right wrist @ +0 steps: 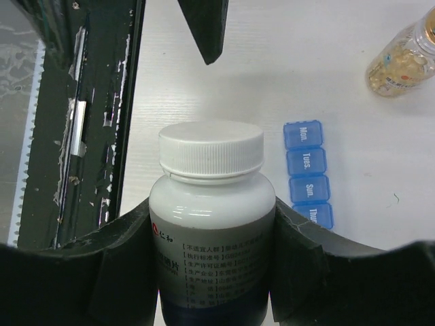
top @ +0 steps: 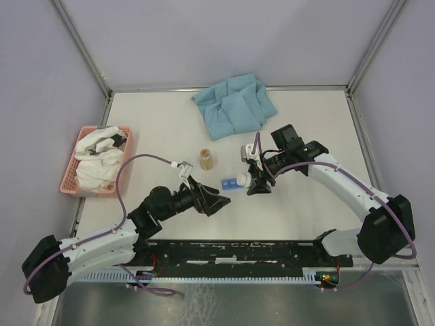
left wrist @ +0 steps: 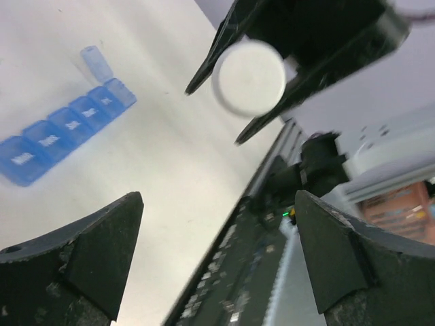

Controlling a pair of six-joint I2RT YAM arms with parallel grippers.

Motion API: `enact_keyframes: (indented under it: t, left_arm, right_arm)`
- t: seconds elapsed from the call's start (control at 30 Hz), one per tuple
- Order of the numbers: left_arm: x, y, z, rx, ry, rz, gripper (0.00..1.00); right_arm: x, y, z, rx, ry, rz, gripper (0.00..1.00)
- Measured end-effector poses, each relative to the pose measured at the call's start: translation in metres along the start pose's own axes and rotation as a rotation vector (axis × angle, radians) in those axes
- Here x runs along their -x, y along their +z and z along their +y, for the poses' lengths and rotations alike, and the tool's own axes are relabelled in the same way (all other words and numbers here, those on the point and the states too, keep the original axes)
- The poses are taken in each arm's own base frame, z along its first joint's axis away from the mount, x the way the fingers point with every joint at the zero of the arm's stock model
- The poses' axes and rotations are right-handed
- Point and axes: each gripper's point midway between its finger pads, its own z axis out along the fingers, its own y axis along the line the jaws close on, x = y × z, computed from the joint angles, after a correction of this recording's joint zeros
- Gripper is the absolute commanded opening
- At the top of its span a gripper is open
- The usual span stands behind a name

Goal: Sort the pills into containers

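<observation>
My right gripper (right wrist: 212, 227) is shut on a white pill bottle (right wrist: 209, 204) with its white screw cap on, held above the table. Its pills are hidden inside. Next to it lies the bright-blue strip of containers (right wrist: 308, 174), its lids marked with day names. In the left wrist view one end lid of the containers (left wrist: 62, 129) stands up. My left gripper (left wrist: 217, 265) is open and empty, facing the bottle's cap (left wrist: 249, 77) from a short way off. From above, the left gripper (top: 212, 202) is just left of the containers (top: 229, 183) and the right gripper (top: 255, 182).
A small clear bottle of yellowish capsules (top: 206, 159) stands behind the strip. A crumpled blue cloth (top: 234, 105) lies at the back. A pink basket (top: 68, 178) with white cloth sits at the left edge. The black base rail (top: 238, 248) runs along the near edge.
</observation>
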Motion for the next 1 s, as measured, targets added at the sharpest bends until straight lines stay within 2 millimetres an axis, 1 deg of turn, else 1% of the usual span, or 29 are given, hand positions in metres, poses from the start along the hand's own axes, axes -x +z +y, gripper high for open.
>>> enact_keyframes:
  t: [0.07, 0.13, 0.2, 0.27, 0.4, 0.5, 0.6, 0.67, 0.77, 0.83, 0.9, 1.0]
  left_arm:
    - [-0.011, -0.011, 0.012, -0.015, 0.108, -0.010, 0.99]
    - [-0.016, -0.019, 0.021, -0.028, 0.221, -0.030, 0.99]
    - [-0.016, -0.025, 0.025, -0.058, 0.364, -0.066, 0.99]
    - [-0.012, -0.028, 0.023, -0.096, 0.502, -0.101, 0.99]
    - [-0.005, -0.023, 0.014, -0.168, 0.760, -0.122, 0.99]
    - [0.001, -0.009, 0.006, -0.203, 0.886, -0.098, 0.99]
    - [0.007, 0.011, -0.003, -0.251, 0.959, -0.057, 0.99]
    - [0.014, 0.025, -0.009, -0.288, 0.984, -0.033, 0.99]
    - [0.029, 0.039, -0.014, -0.327, 1.002, -0.027, 1.00]
    - [0.034, 0.042, -0.016, -0.355, 1.005, -0.020, 0.99]
    - [0.034, 0.043, -0.018, -0.388, 1.007, -0.009, 0.99]
    - [0.028, 0.044, -0.024, -0.441, 1.004, 0.014, 0.99]
  right_arm:
    - [0.000, 0.000, 0.002, 0.008, -0.003, -0.004, 0.01]
    - [0.000, 0.000, 0.003, 0.015, -0.007, -0.006, 0.01]
    - [0.000, 0.000, 0.004, 0.021, -0.011, -0.007, 0.01]
    - [0.000, 0.000, 0.005, 0.026, -0.018, -0.008, 0.01]
    - [0.001, 0.000, 0.007, 0.036, -0.033, -0.013, 0.01]
    - [0.001, 0.001, 0.009, 0.047, -0.039, -0.017, 0.01]
    - [0.001, 0.000, 0.010, 0.052, -0.046, -0.018, 0.01]
    - [0.001, 0.000, 0.010, 0.054, -0.048, -0.019, 0.01]
    - [0.001, 0.000, 0.011, 0.057, -0.050, -0.019, 0.01]
    - [0.000, 0.000, 0.011, 0.058, -0.051, -0.019, 0.01]
    - [0.000, 0.000, 0.011, 0.059, -0.052, -0.018, 0.01]
    - [0.000, 0.000, 0.012, 0.062, -0.055, -0.020, 0.01]
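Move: The white cap of the bottle, held sideways in the right hand, lies about 4 cm ahead of the open left hand, 6 cm to its right and 2 cm higher; from the right hand it is some 4 cm to the left and 1 cm up. Down on the table, about 14 cm below the left hand, the blue pill box is roughly 10 cm ahead and 8 cm right. The amber pill bottle stands some 17 cm ahead, 4 cm left and 11 cm below. The capped bottle stays gripped in the right hand, which eases back about 1 cm, while the left hand comes for a fresh hold. It first dips and swings left, clear of the cap, then sweeps right, up and forward some 9 cm to it, rolling about 60 degrees clockwise as seen from behind the hand, until its fingers point almost straight right; they stay wide open around the cap without closing. ##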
